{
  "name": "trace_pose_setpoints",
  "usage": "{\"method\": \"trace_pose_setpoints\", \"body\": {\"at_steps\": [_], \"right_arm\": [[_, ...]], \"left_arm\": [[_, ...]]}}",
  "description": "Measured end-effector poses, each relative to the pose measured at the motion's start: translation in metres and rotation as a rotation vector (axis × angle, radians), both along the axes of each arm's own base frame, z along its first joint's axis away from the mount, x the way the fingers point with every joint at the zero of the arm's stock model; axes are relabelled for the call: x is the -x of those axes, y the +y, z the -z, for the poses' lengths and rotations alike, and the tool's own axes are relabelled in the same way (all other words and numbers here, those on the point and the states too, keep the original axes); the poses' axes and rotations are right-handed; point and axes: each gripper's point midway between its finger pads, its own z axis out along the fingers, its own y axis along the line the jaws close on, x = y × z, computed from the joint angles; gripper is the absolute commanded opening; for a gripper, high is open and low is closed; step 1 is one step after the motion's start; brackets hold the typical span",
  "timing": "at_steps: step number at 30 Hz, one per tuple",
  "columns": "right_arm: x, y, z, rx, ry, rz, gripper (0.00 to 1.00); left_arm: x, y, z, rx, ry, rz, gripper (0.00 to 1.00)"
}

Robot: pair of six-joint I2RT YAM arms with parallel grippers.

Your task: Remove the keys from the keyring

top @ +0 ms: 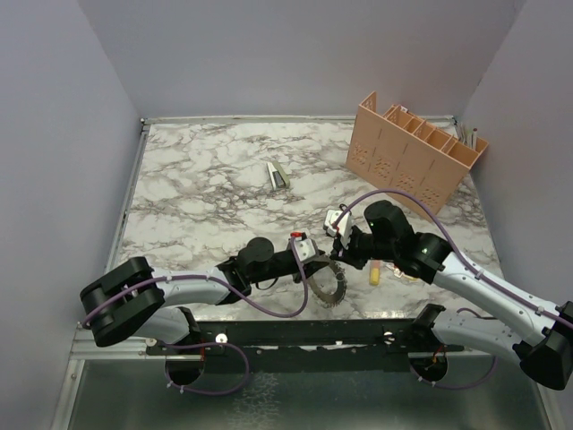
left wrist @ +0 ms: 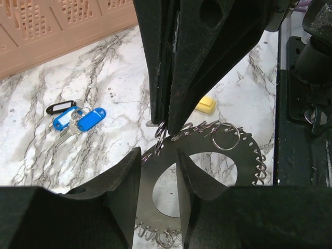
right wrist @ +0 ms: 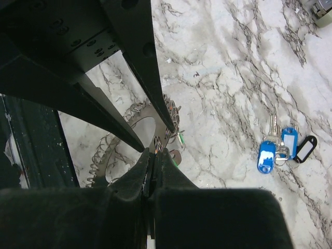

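The keyring [top: 331, 288] is a flat grey metal ring with wire coils round its rim, held up in the air near the table's front edge. Seen from the left wrist, my left gripper [left wrist: 158, 153] stands open astride the keyring's [left wrist: 244, 171] band, jaws apart. My right gripper [right wrist: 152, 154] is shut on a small split ring at the keyring's [right wrist: 136, 120] rim. A green key [right wrist: 179, 139] hangs at the rim beside those fingers. Two blue-headed keys [left wrist: 85, 118] and a black tag lie loose on the marble, apart from the ring. Both grippers [top: 315, 258] [top: 338, 251] meet over the ring.
A pink slotted organiser box [top: 416, 152] stands at the back right. A small yellow piece [top: 374, 273] lies right of the ring. A small grey and black object [top: 277, 175] lies mid-table. The table's black front rail [top: 295, 333] runs just in front of the ring.
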Motion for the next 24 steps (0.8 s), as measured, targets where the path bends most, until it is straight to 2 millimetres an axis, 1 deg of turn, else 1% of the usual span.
{"method": "trace_pose_setpoints", "body": {"at_steps": [9, 15, 17, 20, 21, 24], "right_arm": [[0.0024, 0.0017, 0.0001, -0.006, 0.009, -0.014, 0.01], [0.0032, 0.0026, 0.0014, -0.005, 0.016, -0.019, 0.00], [0.0032, 0.0028, 0.0024, -0.003, 0.019, -0.020, 0.00], [0.0033, 0.0029, 0.0028, -0.002, 0.020, -0.021, 0.01], [0.0033, 0.0029, 0.0028, -0.002, 0.020, -0.020, 0.01], [0.0032, 0.0024, 0.0032, 0.000, 0.021, -0.018, 0.01]], "left_arm": [[-0.0008, 0.0006, -0.0014, -0.007, -0.030, 0.005, 0.30], [-0.0003, -0.0017, -0.0047, -0.003, -0.041, 0.018, 0.20], [-0.0001, -0.0036, -0.0067, 0.001, -0.044, 0.025, 0.15], [0.0012, -0.0048, -0.0061, 0.000, -0.043, 0.035, 0.03], [0.0020, -0.0051, -0.0055, -0.002, -0.042, 0.040, 0.01], [0.0023, -0.0054, -0.0043, -0.004, -0.040, 0.043, 0.02]]}}
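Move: The small wire ring at the right hand's fingertips sits practically between the left hand's parted pads, about 1 cm farther to the right and level in height; for the right hand it is at the pinch point. The keyring disc hangs with its middle about 4 cm back and 5 cm below the left hand. On the table, some 13 cm below, the blue-tagged keys lie about 12 cm ahead and 4 cm right, the yellow stick roughly 12 cm right and 1 cm back. Barely shifting, about half a centimetre to the right and as much up, the left hand shuts its fingers from a third open to almost closed, slowly first and then quickly, pinching the small wire ring just below the right fingertips. The right hand keeps its closed pinch there, practically in place. ##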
